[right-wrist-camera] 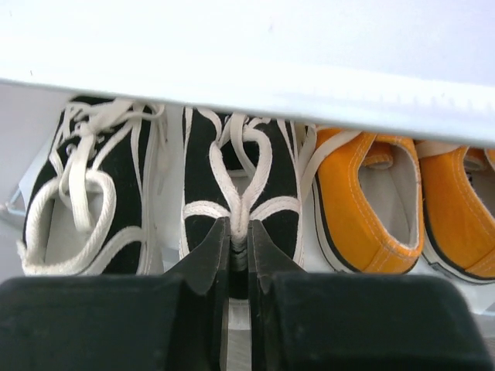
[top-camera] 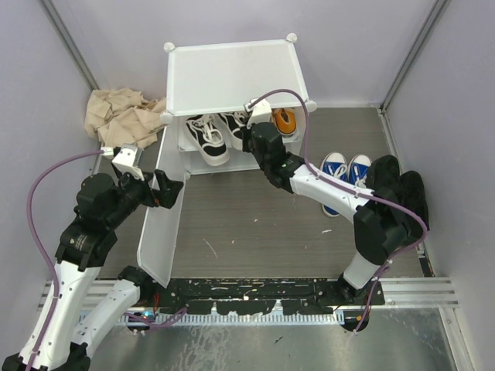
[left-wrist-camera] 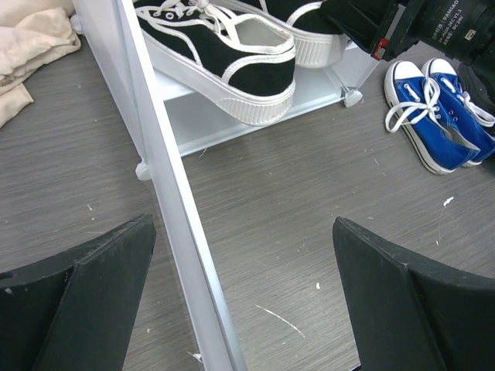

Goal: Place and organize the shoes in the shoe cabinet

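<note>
The shoe cabinet point(top-camera: 232, 76) stands at the back with its door point(top-camera: 158, 224) swung out to the left. On its upper level lie two black shoes with white trim point(right-wrist-camera: 77, 201) point(right-wrist-camera: 236, 166) and an orange pair point(right-wrist-camera: 363, 205). My right gripper point(right-wrist-camera: 238, 232) reaches in and is shut on the white heel rim of the second black-and-white shoe. A blue pair point(top-camera: 344, 174) sits on the floor to the right. My left gripper point(left-wrist-camera: 244, 224) is open, and the door's edge point(left-wrist-camera: 174, 201) runs between its fingers, close to the left one.
A beige cloth point(top-camera: 120, 116) lies bunched left of the cabinet. Dark shapes that look like black shoes point(top-camera: 398, 185) sit beside the blue pair, against my right arm. Grey walls close in both sides.
</note>
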{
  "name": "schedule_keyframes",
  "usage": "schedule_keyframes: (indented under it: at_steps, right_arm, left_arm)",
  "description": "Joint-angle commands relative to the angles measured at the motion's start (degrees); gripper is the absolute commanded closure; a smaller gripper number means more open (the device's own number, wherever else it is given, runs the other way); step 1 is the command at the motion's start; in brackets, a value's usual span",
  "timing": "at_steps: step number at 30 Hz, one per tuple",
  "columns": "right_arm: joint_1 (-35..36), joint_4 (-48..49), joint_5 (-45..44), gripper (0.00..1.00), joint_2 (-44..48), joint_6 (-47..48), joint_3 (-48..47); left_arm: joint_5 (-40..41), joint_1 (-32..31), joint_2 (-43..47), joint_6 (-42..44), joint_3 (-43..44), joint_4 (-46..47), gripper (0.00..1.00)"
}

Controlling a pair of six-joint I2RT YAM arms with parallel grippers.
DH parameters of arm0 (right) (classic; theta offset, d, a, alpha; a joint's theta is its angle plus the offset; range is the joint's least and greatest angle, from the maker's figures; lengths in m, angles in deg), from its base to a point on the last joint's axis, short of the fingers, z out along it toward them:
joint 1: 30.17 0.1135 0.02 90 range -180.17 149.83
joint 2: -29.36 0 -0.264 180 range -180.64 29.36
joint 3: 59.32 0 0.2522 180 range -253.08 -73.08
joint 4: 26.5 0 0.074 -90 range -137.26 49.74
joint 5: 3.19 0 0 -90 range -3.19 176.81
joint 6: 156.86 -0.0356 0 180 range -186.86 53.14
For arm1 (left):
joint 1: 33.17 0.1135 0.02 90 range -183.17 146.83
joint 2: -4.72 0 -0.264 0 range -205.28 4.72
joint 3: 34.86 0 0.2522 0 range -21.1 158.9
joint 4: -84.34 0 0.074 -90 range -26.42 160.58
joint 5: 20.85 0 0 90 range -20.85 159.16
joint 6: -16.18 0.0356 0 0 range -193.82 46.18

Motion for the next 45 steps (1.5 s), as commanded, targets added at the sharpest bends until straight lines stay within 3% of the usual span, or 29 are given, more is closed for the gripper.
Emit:
schedule_keyframes:
  at_steps: [1,11,12,14,16,21,28,45]
  right_arm:
    - [0.1,14.5,-4.0,0.99,-1.0,0.2,-1.5]
    - [0.1,19.0,-5.8,0.99,-10.0,3.4,-4.7]
    - [0.1,18.9,-5.9,0.95,-10.0,3.4,-4.3]
    - [0.2,19.2,-5.9,0.71,-9.0,3.5,-2.8]
    - [0.6,19.6,-5.7,0.55,-6.8,4.2,-0.2]
    - [2.6,18.8,-1.6,0.37,2.7,6.0,6.2]
    - [3.2,9.5,17.7,0.34,11.1,8.6,8.8]
    - [3.0,7.1,22.7,0.34,-3.2,9.6,-3.1]
  left_arm:
    - [0.8,0.1,0.2,0.4,-0.7,-1.7,0.02]
    - [1.0,0.1,0.2,0.5,-0.6,-2.0,0.02]
    - [1.0,0.1,0.2,0.4,-0.4,-2.1,0.02]
    - [1.1,0.1,0.4,0.5,-0.4,-2.2,0.02]
    - [1.2,0.1,0.4,0.5,-0.5,-2.2,0.02]
    - [1.1,0.1,0.4,0.5,-0.4,-2.1,0.02]
    - [0.5,0.1,0.3,0.2,-0.6,-1.7,0.02]
    - [0.6,0.1,0.5,0.1,-0.4,-1.6,0.02]
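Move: The right black shoe, already pinched at its heel by the right hand, has its middle about 8 cm ahead of that hand, 3 cm left and 3 cm lower. The left black shoe is centred some 6 cm ahead, 12 cm left and 3 cm below, its heel hanging over the shelf edge; the nearer orange shoe is about 9 cm ahead and 8 cm right, also 3 cm down. From the idle left hand, the held shoe lies about 20 cm ahead, 19 cm right and 7 cm below. The right black shoe, still pinched by the heel, is pushed about 4 cm forward into the cabinet and a little down; the right fingers then open and let go, and the hand backs out some 10 cm while rising. Turning about 25 degrees counter-clockwise, it swings left and drops, easing forward until the open fingers straddle the left black shoe's overhanging heel. ##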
